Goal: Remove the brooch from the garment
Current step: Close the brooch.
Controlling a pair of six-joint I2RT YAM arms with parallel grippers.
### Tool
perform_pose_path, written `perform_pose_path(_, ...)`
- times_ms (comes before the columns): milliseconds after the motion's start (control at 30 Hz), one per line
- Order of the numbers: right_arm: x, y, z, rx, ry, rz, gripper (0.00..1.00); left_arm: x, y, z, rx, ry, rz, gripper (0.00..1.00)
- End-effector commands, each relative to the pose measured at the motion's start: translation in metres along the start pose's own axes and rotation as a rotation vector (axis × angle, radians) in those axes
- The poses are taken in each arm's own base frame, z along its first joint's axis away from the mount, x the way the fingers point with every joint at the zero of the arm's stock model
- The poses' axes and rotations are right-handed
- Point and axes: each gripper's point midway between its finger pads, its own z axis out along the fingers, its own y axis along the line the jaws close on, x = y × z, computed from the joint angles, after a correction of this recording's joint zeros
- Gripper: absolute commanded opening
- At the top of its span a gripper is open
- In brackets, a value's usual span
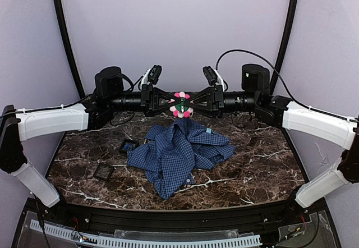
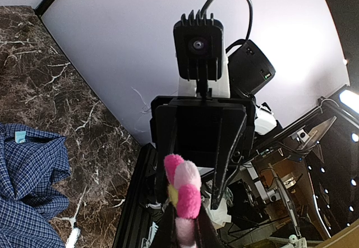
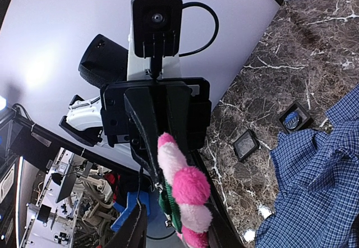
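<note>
The pink flower brooch (image 1: 181, 103) hangs in the air between my two grippers, well above the table. My left gripper (image 1: 175, 105) is shut on it; in the left wrist view the petals (image 2: 185, 192) stick out from between the closed black fingers (image 2: 162, 231). My right gripper (image 1: 188, 105) faces it from the other side. In the right wrist view the brooch (image 3: 188, 192) lies against one finger (image 3: 227, 231), with a gap to the other at its green back. The blue checked garment (image 1: 176, 152) lies crumpled below, apart from the brooch.
Two small black square trays (image 1: 104, 173) (image 1: 128, 145) sit on the dark marble table (image 1: 252, 169) left of the shirt. The shirt's light-blue tag (image 1: 208, 130) faces up near its right side. Black frame posts rise at both back corners.
</note>
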Motion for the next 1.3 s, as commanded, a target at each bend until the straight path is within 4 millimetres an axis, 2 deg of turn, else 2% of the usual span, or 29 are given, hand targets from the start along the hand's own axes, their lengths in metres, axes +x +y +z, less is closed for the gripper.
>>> perform_pose_path(0, -0.006, 0.011, 0.003, -0.071, -0.004, -0.018, 0.31, -0.001, -0.009, 0.002, 0.035, 0.008, 0.015, 0.01)
perform_pose_path(233, -0.004, 0.009, 0.007, -0.086, 0.015, -0.010, 0.21, -0.001, -0.008, 0.003, 0.039, 0.008, 0.011, 0.01)
perform_pose_path(500, 0.000, 0.005, 0.007, -0.083, 0.016, 0.004, 0.01, -0.002, -0.007, 0.004, 0.041, 0.007, 0.010, 0.01)
perform_pose_path(733, -0.001, 0.004, 0.007, -0.081, 0.005, 0.013, 0.00, 0.000, -0.001, 0.004, 0.011, 0.012, 0.001, 0.01)
perform_pose_path(800, -0.003, 0.001, 0.006, -0.063, -0.010, 0.020, 0.00, 0.000, 0.003, 0.003, -0.018, 0.014, 0.007, 0.18)
perform_pose_path(833, -0.005, 0.000, 0.005, -0.045, -0.025, 0.026, 0.00, -0.002, 0.005, 0.003, -0.035, 0.005, 0.029, 0.36)
perform_pose_path(867, -0.007, -0.003, 0.004, -0.026, -0.038, 0.035, 0.00, -0.001, 0.006, 0.001, -0.056, 0.003, 0.030, 0.45)
perform_pose_path(900, -0.009, -0.006, 0.004, -0.008, -0.052, 0.046, 0.00, -0.005, 0.008, -0.001, -0.082, -0.017, 0.063, 0.61)
perform_pose_path(967, -0.014, -0.008, 0.002, 0.014, -0.080, 0.059, 0.00, -0.009, 0.011, -0.008, -0.147, -0.048, 0.116, 0.76)
perform_pose_path(1100, -0.021, -0.005, -0.001, 0.021, -0.116, 0.077, 0.00, -0.007, 0.021, -0.028, -0.300, -0.084, 0.222, 0.84)
perform_pose_path(1267, -0.028, 0.006, -0.003, -0.010, -0.132, 0.082, 0.00, 0.011, 0.038, -0.044, -0.481, -0.074, 0.325, 0.85)
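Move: The left hand still pinches the left rim of the pink flower brooch, whose middle is about 2 cm to its right and 1 cm nearer the base. For the right hand, the brooch's middle lies some 3 cm to the left, otherwise about level, with the half-open fingers at its rim. The checked garment lies roughly 30 cm below the left hand, 2 cm right and 2 cm back; the tray with the blue thing is at garment height, about 18 cm left and 2 cm ahead. Leftward by barely half a centimetre, the right hand closes its fingers on the brooch's right rim while the left keeps its pinch. Then the left fingers open wide, go forward and down about 2 cm and back off leftward by some 2.5 cm, the wrist turning roughly 20 degrees, mostly counter-clockwise; the right hand keeps its grip and carries the brooch 2 cm forward. ##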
